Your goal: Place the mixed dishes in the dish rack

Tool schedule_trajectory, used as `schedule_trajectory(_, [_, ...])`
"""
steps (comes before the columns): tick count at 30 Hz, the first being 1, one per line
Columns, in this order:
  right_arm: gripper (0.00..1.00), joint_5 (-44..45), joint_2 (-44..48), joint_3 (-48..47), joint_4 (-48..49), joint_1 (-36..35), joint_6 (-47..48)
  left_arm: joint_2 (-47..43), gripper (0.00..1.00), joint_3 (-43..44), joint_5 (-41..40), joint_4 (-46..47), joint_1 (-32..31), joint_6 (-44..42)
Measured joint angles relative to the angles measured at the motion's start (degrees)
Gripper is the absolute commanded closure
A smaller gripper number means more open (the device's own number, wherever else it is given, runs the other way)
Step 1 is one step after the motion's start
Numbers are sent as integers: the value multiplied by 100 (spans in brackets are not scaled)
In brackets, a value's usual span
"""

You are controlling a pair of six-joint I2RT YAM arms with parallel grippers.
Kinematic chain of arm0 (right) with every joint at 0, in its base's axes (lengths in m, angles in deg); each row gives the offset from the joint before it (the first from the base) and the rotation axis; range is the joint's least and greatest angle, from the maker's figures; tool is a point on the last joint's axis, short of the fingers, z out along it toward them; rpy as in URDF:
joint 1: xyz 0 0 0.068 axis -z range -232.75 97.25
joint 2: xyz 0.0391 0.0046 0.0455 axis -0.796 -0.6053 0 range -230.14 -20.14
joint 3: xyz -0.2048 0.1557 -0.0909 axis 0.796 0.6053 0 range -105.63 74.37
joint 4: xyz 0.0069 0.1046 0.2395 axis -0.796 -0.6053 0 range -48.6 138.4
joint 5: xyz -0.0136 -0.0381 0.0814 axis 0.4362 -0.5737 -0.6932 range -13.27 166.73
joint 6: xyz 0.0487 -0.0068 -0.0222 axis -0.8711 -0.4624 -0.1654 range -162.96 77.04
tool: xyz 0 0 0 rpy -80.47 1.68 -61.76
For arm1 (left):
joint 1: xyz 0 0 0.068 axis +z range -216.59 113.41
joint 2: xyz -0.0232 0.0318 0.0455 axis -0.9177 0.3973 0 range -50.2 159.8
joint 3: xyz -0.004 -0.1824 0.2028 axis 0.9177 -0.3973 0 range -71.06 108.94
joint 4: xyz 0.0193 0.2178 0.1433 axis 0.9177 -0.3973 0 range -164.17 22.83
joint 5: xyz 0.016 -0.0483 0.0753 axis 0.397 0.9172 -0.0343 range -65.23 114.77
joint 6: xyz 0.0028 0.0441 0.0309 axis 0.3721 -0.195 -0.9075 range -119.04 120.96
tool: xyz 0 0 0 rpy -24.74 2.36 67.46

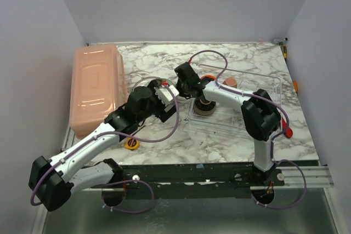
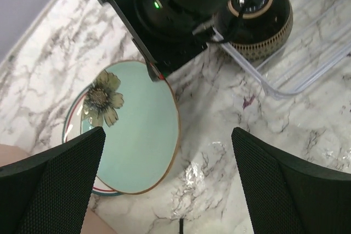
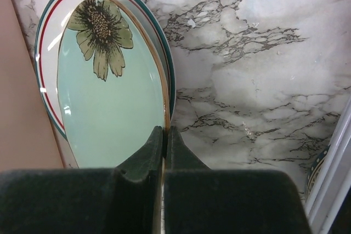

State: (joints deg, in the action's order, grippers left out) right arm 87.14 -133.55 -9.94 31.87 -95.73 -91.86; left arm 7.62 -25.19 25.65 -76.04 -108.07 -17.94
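My right gripper (image 3: 165, 132) is shut on the rim of the teal plate (image 3: 109, 108), which has a flower print and a thin gold edge. The plate is held tilted over a second plate with a red stripe and teal rim (image 3: 46, 42). In the left wrist view the teal plate (image 2: 137, 130) lies left of centre. My left gripper (image 2: 175, 146) hangs open over the marble just beside it, with nothing between its fingers. The dark brown bowl (image 2: 263, 26) stands in the dish rack (image 1: 274, 89). The orange bowl (image 1: 208, 78) and the mug (image 1: 230, 82) show behind the right arm.
The long salmon-pink tub (image 1: 96, 89) lies along the left side, close to the plates. A yellow tape measure (image 1: 131, 143) sits near the front edge by the left arm. Both wrists crowd together at the table's middle, left of the rack's clear wall (image 2: 307, 78).
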Motion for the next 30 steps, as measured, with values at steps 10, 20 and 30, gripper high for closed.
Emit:
schedule_trajectory(10, [100, -476, 164, 44, 0, 140, 2, 1456, 10, -168, -367, 114, -101, -81])
schedule_trajectory(20, [100, -756, 260, 190, 9, 157, -39, 2944, 42, 39, -1974, 463, -372, -321])
schedule_trajectory(30, [100, -898, 463, 382, 55, 188, -79, 3272, 86, 129, -2942, 629, -632, -527])
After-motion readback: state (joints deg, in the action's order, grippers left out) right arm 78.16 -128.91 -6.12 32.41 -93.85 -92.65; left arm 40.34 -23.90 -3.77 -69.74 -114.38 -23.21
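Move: The light green plate hangs tilted in the shut right gripper. Its middle is about 7 cm ahead of the left gripper, 8 cm left and 17 cm below, and from the right gripper 9 cm left, 3 cm back and 4 cm lower. From the left gripper, the white plate beneath lies 7 cm ahead and 11 cm left, and the dark bowl in the rack 2 cm ahead and 13 cm right. Bring the wide-open left gripper down about 15 cm and, later in the descent, some 5 cm forward and slightly left to the green plate's near-right rim. Roll it some 30 degrees, left side rising, and turn it about 15 degrees counter-clockwise while closing the fingers most of the way around the rim. Keep the right gripper's pinch farther along that rim, drawing back and up about 2 cm. ##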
